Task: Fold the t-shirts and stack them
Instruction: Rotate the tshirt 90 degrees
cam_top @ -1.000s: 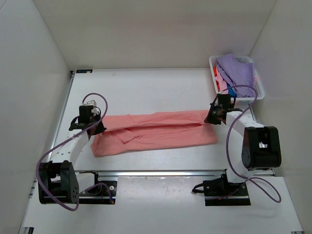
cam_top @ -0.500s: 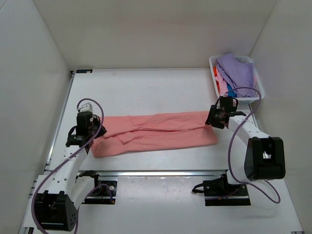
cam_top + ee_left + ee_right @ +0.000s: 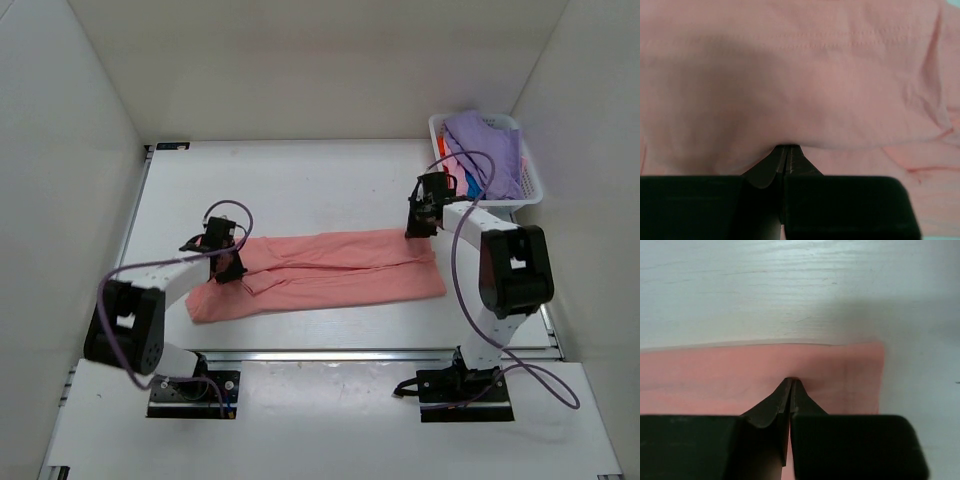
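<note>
A salmon-pink t-shirt (image 3: 340, 272) lies folded into a long band across the table, its left end creased. My left gripper (image 3: 228, 268) is low over the band's left part. In the left wrist view its jaws (image 3: 787, 146) are shut, and a raised fold of the pink cloth (image 3: 815, 75) sits over the tips. My right gripper (image 3: 414, 230) is at the band's far right corner. Its jaws (image 3: 792, 380) are shut and pinch a small pucker of the cloth (image 3: 715, 380) close to the far hem. More t-shirts fill the basket, a lavender one (image 3: 487, 150) on top.
The white plastic basket (image 3: 437, 135) stands at the back right corner, just behind my right gripper. Bare white table (image 3: 300, 190) runs beyond the shirt's far edge (image 3: 790, 290). White walls close in the sides and back. Both arm bases sit at the near edge.
Both grippers opened and shut again at new spots. The left one moved right, from the shirt's left end onto the band. The right one moved left and back to the far right corner.
</note>
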`<state>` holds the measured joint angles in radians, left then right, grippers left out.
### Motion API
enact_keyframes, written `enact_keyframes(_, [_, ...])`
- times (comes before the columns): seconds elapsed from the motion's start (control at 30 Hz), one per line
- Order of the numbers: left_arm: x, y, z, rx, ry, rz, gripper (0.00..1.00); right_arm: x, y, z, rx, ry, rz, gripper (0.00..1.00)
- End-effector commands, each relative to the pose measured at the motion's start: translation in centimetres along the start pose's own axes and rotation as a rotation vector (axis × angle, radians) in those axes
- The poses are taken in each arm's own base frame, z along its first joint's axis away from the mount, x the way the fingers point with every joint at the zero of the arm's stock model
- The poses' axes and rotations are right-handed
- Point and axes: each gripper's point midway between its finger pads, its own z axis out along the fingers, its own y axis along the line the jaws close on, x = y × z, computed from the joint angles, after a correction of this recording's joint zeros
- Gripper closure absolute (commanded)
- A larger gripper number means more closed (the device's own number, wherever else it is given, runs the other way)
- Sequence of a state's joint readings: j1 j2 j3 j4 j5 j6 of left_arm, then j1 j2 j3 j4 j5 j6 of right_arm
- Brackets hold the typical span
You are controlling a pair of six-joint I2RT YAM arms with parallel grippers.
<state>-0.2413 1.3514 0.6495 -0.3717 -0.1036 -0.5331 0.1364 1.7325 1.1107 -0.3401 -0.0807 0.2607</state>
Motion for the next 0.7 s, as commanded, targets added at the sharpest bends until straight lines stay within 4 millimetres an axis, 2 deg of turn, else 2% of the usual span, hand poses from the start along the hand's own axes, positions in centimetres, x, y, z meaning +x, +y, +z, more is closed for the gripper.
enact_keyframes(0.0, [-3.2, -2.1, 1.7, 0.01, -0.022, -0.043, 0.92, 1.5, -1.1, 1.3, 0.05, 0.101, 0.045, 1.0])
enact_keyframes(0.03, [-2.8, -1.8, 2.7, -0.014, 0.011, -0.034, 0.92, 1.9, -1.0, 1.3, 0.061, 0.108, 0.051, 1.0])
enact_keyframes(0.07, [-3.8, -2.7, 2.9, -0.002, -0.003, -0.026, 0.93, 2.7, -1.1, 1.1, 0.086, 0.115, 0.063, 1.0])
enact_keyframes(0.1, [-4.5, -2.7, 3.7, -0.013, -0.002, -0.026, 0.94, 3.9, -1.7, 1.1, 0.106, 0.136, 0.074, 1.0])
enact_keyframes(0.13, [-5.7, -3.7, 4.2, -0.003, -0.015, -0.022, 0.95, 5.1, -1.8, 0.8, 0.12, 0.148, 0.096, 1.0])
enact_keyframes(0.17, [-6.1, -3.7, 4.5, -0.01, -0.009, -0.027, 0.95, 5.5, -1.4, 0.3, 0.121, 0.143, 0.126, 1.0])
enact_keyframes(0.23, [-8.7, -5.9, 6.1, 0.021, -0.003, -0.01, 0.96, 8.7, -1.3, -0.2, 0.139, 0.196, 0.184, 1.0])
enact_keyframes(0.27, [-8.0, -6.2, 7.4, 0.01, 0.057, 0.014, 0.96, 9.4, -0.3, -0.7, 0.126, 0.192, 0.205, 1.0])
enact_keyframes(0.3, [-10.4, -7.9, 7.1, 0.029, 0.032, 0.034, 0.97, 11.3, -0.2, -1.0, 0.131, 0.212, 0.235, 1.0])
enact_keyframes(0.37, [-12.8, -11.3, 9.0, 0.063, 0.042, 0.099, 0.98, 14.9, 1.6, -2.0, 0.106, 0.233, 0.227, 1.0])
enact_keyframes(0.4, [-12.7, -11.8, 9.2, 0.052, 0.068, 0.116, 0.99, 15.2, 2.5, -2.1, 0.083, 0.216, 0.271, 1.0])
enact_keyframes(0.43, [-13.2, -13.6, 10.1, 0.069, 0.082, 0.153, 1.0, 16.9, 3.8, -2.6, 0.043, 0.228, 0.289, 1.0])
enact_keyframes(0.47, [-11.8, -14.0, 11.7, 0.065, 0.138, 0.173, 1.0, 18.7, 4.9, -3.2, 0.014, 0.242, 0.267, 1.0])
enact_keyframes(0.5, [-13.2, -15.8, 11.3, 0.084, 0.119, 0.2, 1.0, 19.3, 6.8, -3.5, -0.036, 0.247, 0.274, 1.0])
enact_keyframes(0.53, [-14.2, -17.5, 11.9, 0.106, 0.105, 0.226, 1.0, 20.4, 7.3, -3.7, -0.053, 0.257, 0.293, 1.0])
enact_keyframes(0.57, [-14.3, -18.7, 12.7, 0.113, 0.116, 0.255, 1.0, 21.5, 8.6, -4.2, -0.081, 0.27, 0.26, 1.0])
enact_keyframes(0.6, [-13.6, -19.1, 12.8, 0.108, 0.148, 0.274, 1.0, 22.3, 9.4, -4.5, -0.093, 0.282, 0.257, 1.0])
enact_keyframes(0.63, [-14.8, -20.2, 13.4, 0.121, 0.123, 0.286, 1.0, 22.7, 10.0, -4.6, -0.114, 0.286, 0.259, 1.0])
enact_keyframes(0.67, [-15.2, -21.6, 13.7, 0.134, 0.118, 0.303, 1.0, 23.7, 10.6, -4.8, -0.135, 0.298, 0.233, 1.0])
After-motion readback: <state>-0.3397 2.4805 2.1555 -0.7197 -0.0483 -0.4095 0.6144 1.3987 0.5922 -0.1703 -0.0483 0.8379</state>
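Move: The t-shirt lies as a long strip. The left hand's nearly shut fingers are already at its left part, with the strip's middle about 21 cm to their right and level with them. The right hand's closed fingers hover some 4 cm over its other end, with that middle about 25 cm to their left and 9 cm back. The near table rail is about 29 cm back from the right hand, and the basket stands some 21 cm right of it and 24 cm ahead. The t-shirt is swung clockwise between two sets of shut fingers. The left tips, kept low on its left part, sweep about 27 cm forward, curving rightward towards the end. Meanwhile the right tips first sink onto the cloth, then, staying low, drag its right end back about 17 cm towards the near rail and, increasingly, leftward, with the wrist tilting some 15 degrees. ##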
